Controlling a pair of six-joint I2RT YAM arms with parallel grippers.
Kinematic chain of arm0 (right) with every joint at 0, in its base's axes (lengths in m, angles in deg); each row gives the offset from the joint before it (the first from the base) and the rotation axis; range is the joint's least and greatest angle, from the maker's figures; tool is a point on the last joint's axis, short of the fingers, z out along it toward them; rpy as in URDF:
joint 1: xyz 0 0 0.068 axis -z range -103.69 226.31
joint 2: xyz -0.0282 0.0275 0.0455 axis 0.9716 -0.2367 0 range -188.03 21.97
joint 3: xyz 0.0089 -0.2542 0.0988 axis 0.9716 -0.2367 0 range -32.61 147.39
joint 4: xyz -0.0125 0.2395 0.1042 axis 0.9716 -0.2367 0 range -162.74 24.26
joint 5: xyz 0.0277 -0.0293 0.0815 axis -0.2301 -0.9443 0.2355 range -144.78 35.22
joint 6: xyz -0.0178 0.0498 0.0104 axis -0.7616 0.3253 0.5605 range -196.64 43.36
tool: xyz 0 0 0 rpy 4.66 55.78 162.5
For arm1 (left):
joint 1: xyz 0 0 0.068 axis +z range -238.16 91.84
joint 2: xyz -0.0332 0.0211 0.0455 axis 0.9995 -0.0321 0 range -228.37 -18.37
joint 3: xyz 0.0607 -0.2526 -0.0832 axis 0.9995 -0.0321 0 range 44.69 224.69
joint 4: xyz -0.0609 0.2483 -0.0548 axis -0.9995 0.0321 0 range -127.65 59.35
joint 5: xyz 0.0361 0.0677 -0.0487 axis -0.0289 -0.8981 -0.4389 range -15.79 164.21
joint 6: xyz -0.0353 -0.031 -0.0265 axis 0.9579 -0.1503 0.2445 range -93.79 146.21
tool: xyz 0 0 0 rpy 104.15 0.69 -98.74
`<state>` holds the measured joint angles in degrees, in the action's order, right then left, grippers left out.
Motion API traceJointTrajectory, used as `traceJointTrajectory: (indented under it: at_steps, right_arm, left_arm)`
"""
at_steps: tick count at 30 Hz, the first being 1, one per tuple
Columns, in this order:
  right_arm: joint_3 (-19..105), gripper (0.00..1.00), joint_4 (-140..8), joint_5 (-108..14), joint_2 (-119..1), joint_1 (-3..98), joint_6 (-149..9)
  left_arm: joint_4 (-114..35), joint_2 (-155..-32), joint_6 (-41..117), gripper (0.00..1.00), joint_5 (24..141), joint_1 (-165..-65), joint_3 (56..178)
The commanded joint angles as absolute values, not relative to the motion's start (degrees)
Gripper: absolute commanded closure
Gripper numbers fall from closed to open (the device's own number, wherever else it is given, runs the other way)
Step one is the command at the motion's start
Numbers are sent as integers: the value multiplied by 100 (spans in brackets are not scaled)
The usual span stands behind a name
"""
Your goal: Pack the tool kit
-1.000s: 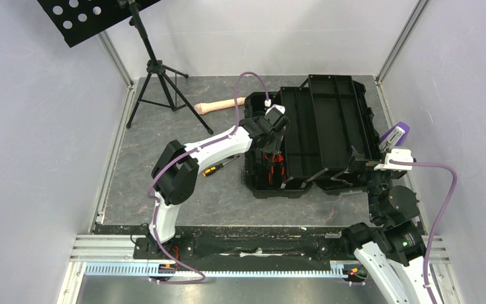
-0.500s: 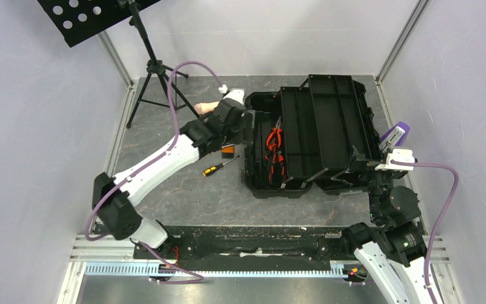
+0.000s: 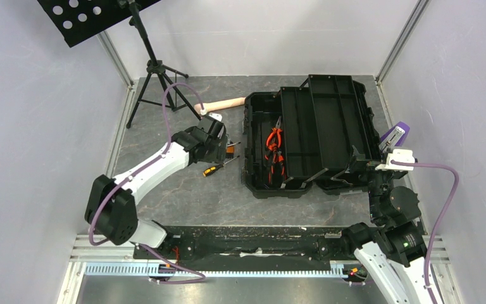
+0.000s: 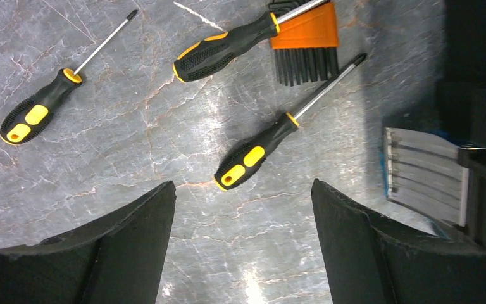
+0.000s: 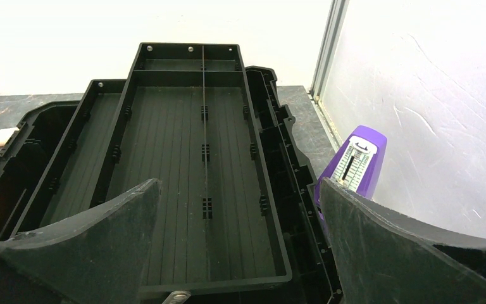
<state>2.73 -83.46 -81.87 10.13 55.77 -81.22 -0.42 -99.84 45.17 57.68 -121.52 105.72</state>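
The black toolbox (image 3: 329, 126) lies open at the middle right of the table, its tray (image 5: 183, 158) bare. Orange-handled pliers (image 3: 273, 147) lie in its left bin. My left gripper (image 3: 223, 150) hovers left of the box, open and holding nothing (image 4: 242, 187). Under it three yellow-and-black screwdrivers rest on the table: one just ahead of the fingertips (image 4: 259, 149), one at the left (image 4: 35, 114), and one (image 4: 228, 47) lying across an orange hex-key holder (image 4: 305, 31). My right gripper (image 5: 239, 183) is open at the box's near right corner, holding nothing.
A beige wooden handle (image 3: 224, 103) lies behind the left arm. A purple object (image 5: 354, 161) stands between the box and the right wall. A tripod stand (image 3: 158, 76) occupies the back left corner. A blue-edged grey latch (image 4: 421, 177) of the box shows on the right.
The left gripper let go of the pliers in the box's left bin, opened wide and drew back left over the screwdrivers. The right arm stayed still.
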Motion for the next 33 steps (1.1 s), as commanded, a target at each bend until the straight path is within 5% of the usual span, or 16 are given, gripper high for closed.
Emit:
traceJointTrajectory:
  at_steps: [1, 16, 21, 25, 33]
  right_arm:
    - [446, 2, -8178, -8263, 1065, 5539, -8156]
    - [421, 2, -8229, -8356, 1159, 5539, -8245]
    - [457, 2, -8275, -8431, 1164, 5539, -8279]
    - [453, 2, -8229, -8391, 1095, 5539, -8255]
    - [490, 2, -8105, -8289, 958, 5539, -8205]
  left_arm:
    - [32, -10424, 3691, 17, 5880, -12053, 10730]
    - [348, -12146, 3752, 27, 6363, -11955, 11239]
    - [766, -12098, 3816, 39, 6971, -11962, 11028]
    - [928, -11761, 3806, 62, 7594, -12011, 10587]
    - [978, -11038, 3999, 83, 8026, -12230, 10140]
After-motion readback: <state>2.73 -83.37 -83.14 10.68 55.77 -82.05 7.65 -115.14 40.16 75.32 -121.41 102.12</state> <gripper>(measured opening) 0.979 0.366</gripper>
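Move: The handle of the near screwdriver lies about 11 cm below the open left hand, 2 cm back and a centimetre right. A second screwdriver's handle is some 6 cm ahead of the hand, with the orange key set 6 cm ahead and 7 cm right; the toolbox's open bin is 7 cm ahead and 20 cm right, and the third screwdriver's handle 4 cm ahead and 17 cm left. From the right hand the near screwdriver's handle lies about 7 cm ahead, 54 cm left and 29 cm below. The left hand sinks almost straight down, about 10 cm, onto the near screwdriver, its fingers narrowing only a little until it levels off close over the table. There it draws back some 8 cm towards the robot while the wrist tips by about 30 degrees until the fingers point nearly straight down, and early in that pull the fingers close and pinch the handle near its butt end, taking the screwdriver back with them. ##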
